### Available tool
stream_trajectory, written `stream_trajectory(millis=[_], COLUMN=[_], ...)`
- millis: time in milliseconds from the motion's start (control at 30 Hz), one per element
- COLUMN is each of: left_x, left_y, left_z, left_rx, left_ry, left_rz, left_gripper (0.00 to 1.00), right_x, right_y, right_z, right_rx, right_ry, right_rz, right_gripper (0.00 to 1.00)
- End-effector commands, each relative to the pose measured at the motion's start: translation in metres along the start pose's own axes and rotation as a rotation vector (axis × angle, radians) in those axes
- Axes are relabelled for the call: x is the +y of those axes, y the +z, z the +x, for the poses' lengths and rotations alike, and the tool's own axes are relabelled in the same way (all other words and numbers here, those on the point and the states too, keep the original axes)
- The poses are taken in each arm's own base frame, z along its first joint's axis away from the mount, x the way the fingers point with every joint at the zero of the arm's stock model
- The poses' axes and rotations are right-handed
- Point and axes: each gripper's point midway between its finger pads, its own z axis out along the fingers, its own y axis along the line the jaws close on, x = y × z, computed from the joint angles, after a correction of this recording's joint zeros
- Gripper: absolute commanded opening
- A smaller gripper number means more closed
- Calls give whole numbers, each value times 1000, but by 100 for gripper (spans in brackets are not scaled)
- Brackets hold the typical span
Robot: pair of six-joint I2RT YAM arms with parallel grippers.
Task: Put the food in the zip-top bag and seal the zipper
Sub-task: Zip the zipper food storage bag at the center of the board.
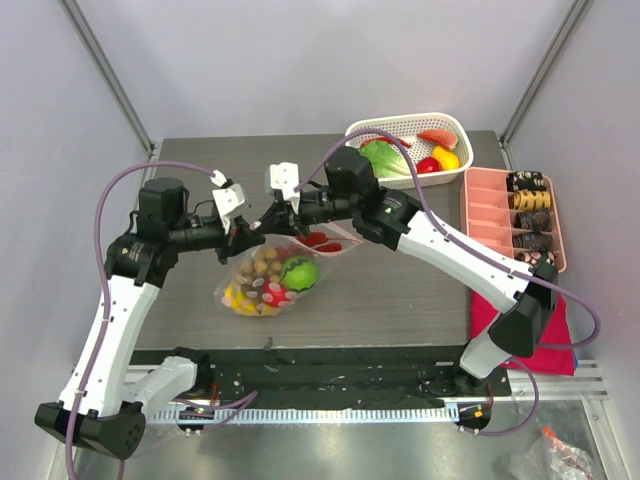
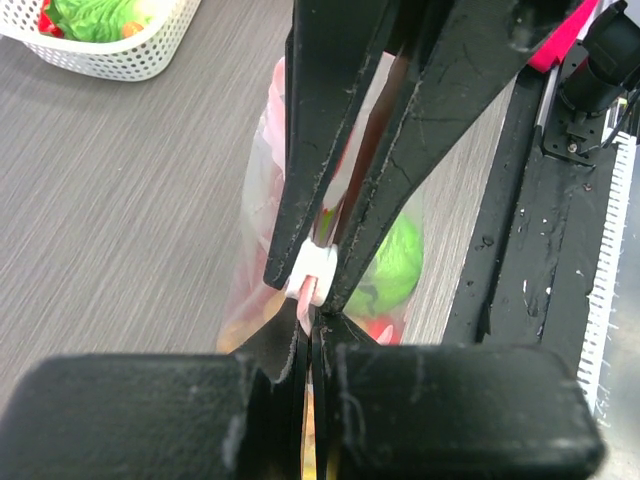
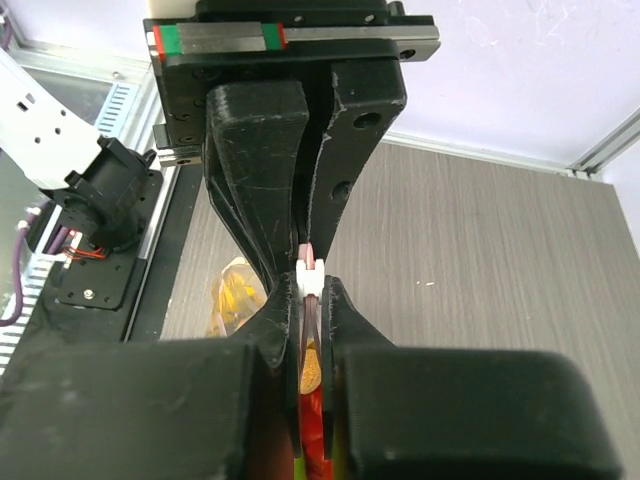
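Observation:
The clear zip-top bag (image 1: 262,290) hangs below both grippers over the middle of the table. Inside it is food: a brown berry cluster (image 1: 265,262), a green round fruit (image 1: 299,272), yellow bananas (image 1: 240,298) and red chilli peppers (image 1: 322,240). My left gripper (image 1: 252,228) (image 2: 310,335) is shut on the bag's mouth edge. Facing it tip to tip, my right gripper (image 1: 275,222) (image 3: 312,300) is shut on the pinkish zipper (image 3: 309,252), with the white slider (image 3: 311,277) (image 2: 312,272) at its fingertips. Only that short piece of the strip shows between the fingers.
A white lattice basket (image 1: 400,125) with lettuce and red and yellow toy foods stands at the back right. A pink compartment tray (image 1: 485,215) with dark brown items lies along the right edge. A red cloth (image 1: 555,345) sits at the near right.

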Motion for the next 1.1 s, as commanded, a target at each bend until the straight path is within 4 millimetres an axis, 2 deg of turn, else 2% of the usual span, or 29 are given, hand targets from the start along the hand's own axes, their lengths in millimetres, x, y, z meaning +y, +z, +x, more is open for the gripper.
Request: stream_trajectory(millis=[0,267,567,767,833,867,900,967,1067], left_x=[-2,-4,-3,-6,-6,-6,-7,-8,-9], left_y=[-9,-14,-18,-17,-16,-16,-15,-14,-14], left_z=[-35,-47,-58,-59,-59,-58,-58,-57,-56], left_rx=[-102,-134,-158,-165,-164,-164,-164,-160,-159], left_ry=[98,106,111,120,114,112,111,104,108], left_rz=[-13,-29,-42,-25,-16,-13,-7,4,8], left_gripper=[0,0,0,0,0,0,0,0,0], right_x=[0,-7,-2,-6,-8,-10,-12,-13,-13], right_y=[-8,-23,-37,-35,-32,-30,-29,-27,-24], right_z=[-14,7,22,17,11,6,4,-5,-13], right_rx=[-18,43,94,82,67,55,50,27,12], right_ry=[-59,-33,-13,-3,20,22,28,36,33], right_rz=[21,56,60,61,62,60,60,58,49], right_gripper=[1,1,1,1,13,30,40,50,55])
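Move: The right gripper already pinches the white slider, about level with its hand point; the slider should go along the zipper to the mouth's far end, roughly 17 cm to the right, 2 cm back and 8 cm lower. In the bag, the red lobster lies about 10 cm to the right, 2 cm back and 7 cm below, the watermelon some 7 cm right, 8 cm back and 14 cm down. From the left gripper, shut on the bag's corner, the slider is about 2 cm right, 1 cm forward and 1 cm up. Draw the right gripper, still pinching the slider, about 2.5 cm to the right along the zipper, away from the left gripper, sinking about 1 cm, then open its fingers roughly halfway to let go. Keep the left gripper shut on the bag's corner as the anchor and ease it up nearly 2 cm. ##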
